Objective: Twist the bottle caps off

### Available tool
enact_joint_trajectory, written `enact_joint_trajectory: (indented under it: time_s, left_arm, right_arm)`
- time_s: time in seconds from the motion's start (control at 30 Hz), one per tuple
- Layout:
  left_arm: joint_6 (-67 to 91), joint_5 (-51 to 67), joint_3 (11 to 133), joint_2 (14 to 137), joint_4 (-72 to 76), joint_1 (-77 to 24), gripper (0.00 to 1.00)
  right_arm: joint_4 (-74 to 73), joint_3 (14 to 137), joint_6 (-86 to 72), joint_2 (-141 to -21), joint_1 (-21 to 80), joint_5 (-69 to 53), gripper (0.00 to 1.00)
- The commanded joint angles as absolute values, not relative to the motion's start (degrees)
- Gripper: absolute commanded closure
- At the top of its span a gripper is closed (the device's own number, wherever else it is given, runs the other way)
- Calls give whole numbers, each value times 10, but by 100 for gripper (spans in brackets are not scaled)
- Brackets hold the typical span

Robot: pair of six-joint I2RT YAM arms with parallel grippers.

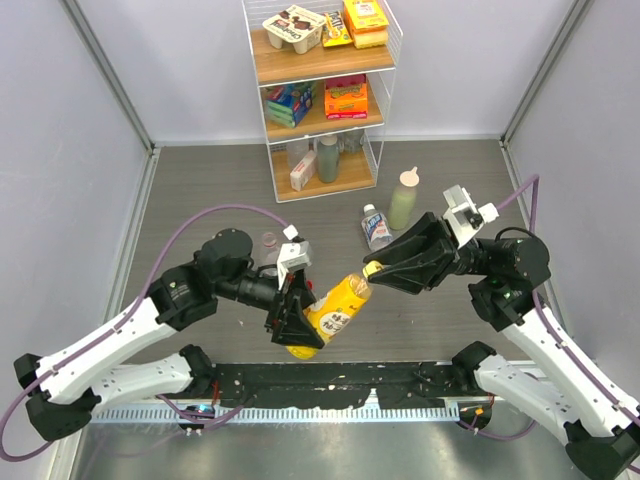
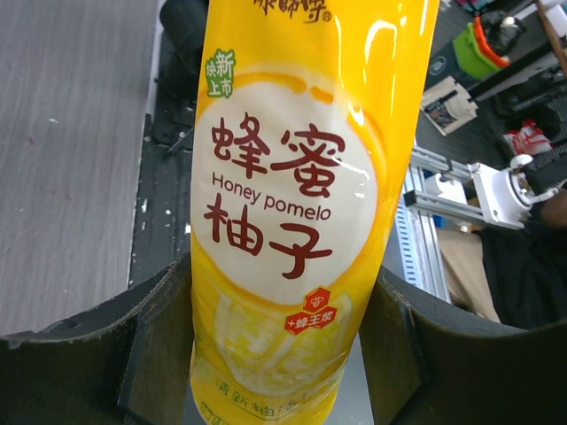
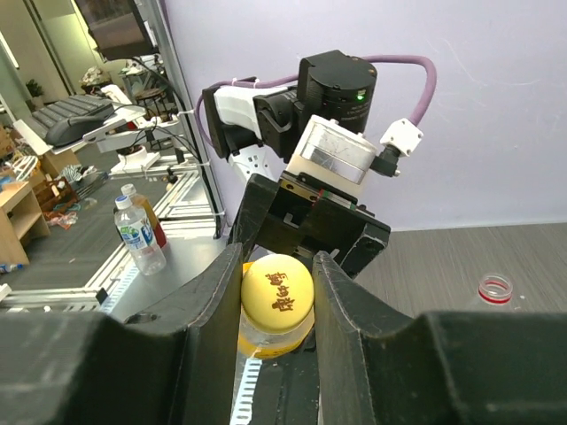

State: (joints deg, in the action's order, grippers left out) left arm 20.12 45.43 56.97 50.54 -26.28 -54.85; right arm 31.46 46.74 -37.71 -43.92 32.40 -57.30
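Observation:
The yellow-orange juice bottle is held tilted above the table between both arms. My left gripper is shut on its lower body, and the black fingers press both sides of the yellow label. My right gripper is shut on the bottle's yellow cap, one finger on each side. Behind, a clear bottle with a blue-white label and a white cap lies on its side on the table. A clear bottle mouth with a red ring shows near the left arm, with no cap on it.
A pale green bottle with a cream pointed top stands next to the blue-white bottle. A white wire rack with snacks and bottles stands at the back centre. Grey walls close in both sides.

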Motion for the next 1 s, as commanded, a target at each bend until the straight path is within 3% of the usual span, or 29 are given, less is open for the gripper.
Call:
enact_joint_trajectory:
  time_s: [0.0,0.13,0.23,0.4,0.43,0.57,0.97]
  left_arm:
    - [221,542,579,511,-126,-550,100]
    - [215,533,580,514,-139,-550,100]
    - [187,496,583,508,-174,-550,100]
    - [142,407,579,492,-244,-550,100]
    - [132,388,577,489,-255,-549,100]
    - [104,310,559,479,-292,-550,100]
    - [79,166,528,480,-360,-550,100]
  right_arm:
    - [306,467,-359,-437,328,-599,98]
    - [286,475,-352,-439,328,-584,98]
    - [249,481,-333,-434,327,-558,89]
    - [191,497,-307,-432,328,-485,50]
    - [172,499,-297,-433,329,-465,35]
    - [140,513,-281,-455,328,-436,15]
    - [91,531,-287,-503,328,-384,1]
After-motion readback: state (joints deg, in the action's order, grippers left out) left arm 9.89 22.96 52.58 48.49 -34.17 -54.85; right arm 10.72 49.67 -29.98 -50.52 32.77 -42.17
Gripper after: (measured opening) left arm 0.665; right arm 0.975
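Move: The right fingers already pinch the cap, so it lies right at that hand's point, still on the yellow bottle. The same cap is about 6 cm ahead of the left hand, 9 to its right and 11 above, the left fingers holding the bottle body. The open cola bottle stands roughly 20 cm ahead of the right hand, 19 to its left and 31 below; the water bottle is some 35 ahead, 8 to the right and 39 below. The right fingers let go of the cap, spreading from their pinch to nearly wide open on either side of it, after both hands hover almost still. As they open, the right hand swings about 8 cm forward and 5 down, turning clockwise; the left hand keeps its grip and carries the bottle down and forward beneath it, turning some 25 degrees, mainly counter-clockwise. ##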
